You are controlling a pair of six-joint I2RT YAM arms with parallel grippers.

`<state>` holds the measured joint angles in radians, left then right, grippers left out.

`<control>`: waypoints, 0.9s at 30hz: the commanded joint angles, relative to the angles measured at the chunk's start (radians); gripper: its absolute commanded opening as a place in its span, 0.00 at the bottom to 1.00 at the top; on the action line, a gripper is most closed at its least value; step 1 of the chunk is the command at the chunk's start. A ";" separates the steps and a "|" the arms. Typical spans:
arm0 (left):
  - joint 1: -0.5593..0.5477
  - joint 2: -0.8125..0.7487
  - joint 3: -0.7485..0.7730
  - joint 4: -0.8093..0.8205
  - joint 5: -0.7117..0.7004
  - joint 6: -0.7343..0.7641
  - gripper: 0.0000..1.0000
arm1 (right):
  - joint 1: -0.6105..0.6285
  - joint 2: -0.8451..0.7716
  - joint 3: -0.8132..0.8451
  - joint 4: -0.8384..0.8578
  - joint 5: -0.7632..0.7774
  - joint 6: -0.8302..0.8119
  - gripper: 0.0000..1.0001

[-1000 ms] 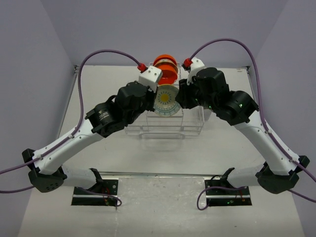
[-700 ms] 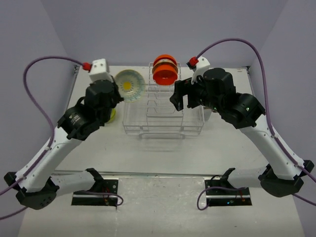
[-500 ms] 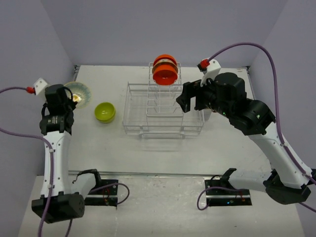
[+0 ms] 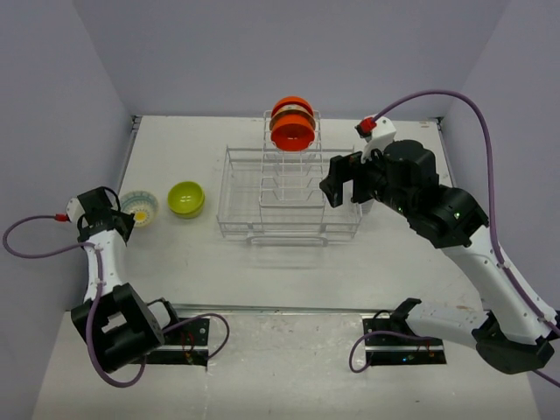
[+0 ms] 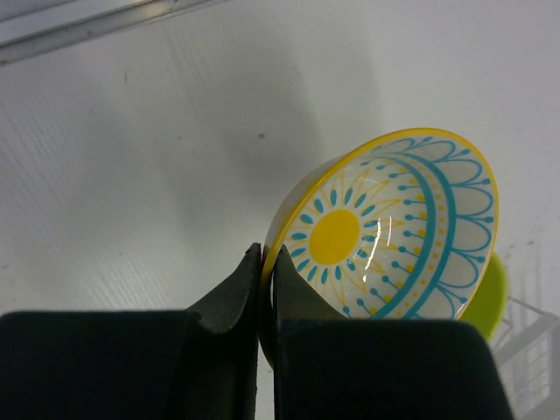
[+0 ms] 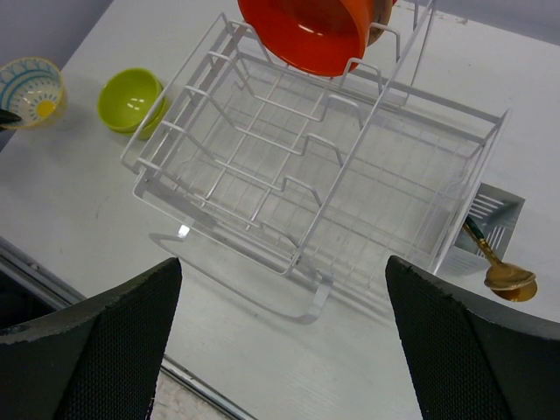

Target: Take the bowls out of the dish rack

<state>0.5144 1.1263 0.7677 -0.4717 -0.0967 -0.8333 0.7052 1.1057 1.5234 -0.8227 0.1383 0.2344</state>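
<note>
My left gripper (image 4: 122, 219) is shut on the rim of a cream bowl (image 4: 138, 207) with a yellow flower and teal pattern inside. It holds the bowl tilted, low over the table at the far left. In the left wrist view my gripper (image 5: 265, 255) pinches the bowl (image 5: 385, 232) at its rim. A lime-green bowl (image 4: 186, 198) sits upright just right of it. Orange-red bowls (image 4: 293, 129) stand on edge in the tall back section of the white wire dish rack (image 4: 262, 223). My right gripper (image 4: 341, 185) is open and empty, hovering at the rack's right side (image 6: 282, 262).
A grey cutlery cup (image 6: 486, 217) with a gold spoon (image 6: 509, 277) hangs on the rack's right side. The rack's low basket part (image 6: 289, 188) holds no bowls. Purple walls close in left, right and behind. A metal rail (image 4: 280, 308) runs along the near edge.
My left arm took the patterned bowl from my right gripper, swung it far left and lowered it beside the green bowl. My right gripper opened and drew back slightly to the right.
</note>
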 commanded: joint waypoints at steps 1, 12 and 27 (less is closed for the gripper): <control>-0.011 0.012 -0.063 0.128 -0.075 -0.099 0.00 | -0.006 -0.021 0.001 0.059 -0.009 -0.017 0.99; -0.020 0.116 -0.209 0.277 -0.011 -0.124 0.22 | -0.009 0.009 0.004 0.069 -0.013 -0.043 0.99; -0.170 -0.256 0.014 0.047 -0.041 0.086 1.00 | -0.019 0.146 0.078 0.192 0.119 -0.312 0.99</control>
<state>0.4248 0.9619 0.6662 -0.3927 -0.1200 -0.8532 0.6880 1.2282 1.5597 -0.7361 0.1604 0.0540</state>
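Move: The left hand holds the patterned bowl by its rim; the bare table spot it is meant for lies some 4 cm ahead, 4 cm to the right and 10 cm below. The stacked green bowls stand about 10 cm ahead, 15 cm to the right and 8 cm below. From the open right hand, the front orange bowl is roughly 17 cm ahead, 11 cm left and 9 cm lower, with another orange bowl some 6 cm beyond it. Lowering the patterned bowl about 8 cm to the table beside the green ones, the left hand eases slightly back, opens wide to let go of the rim, then rises about 10 cm clear, with a little forward and right at the end. Meanwhile the right hand, still open and empty, goes about 4 cm forward and slightly left towards the front orange bowl, starting to roll its left side down. ##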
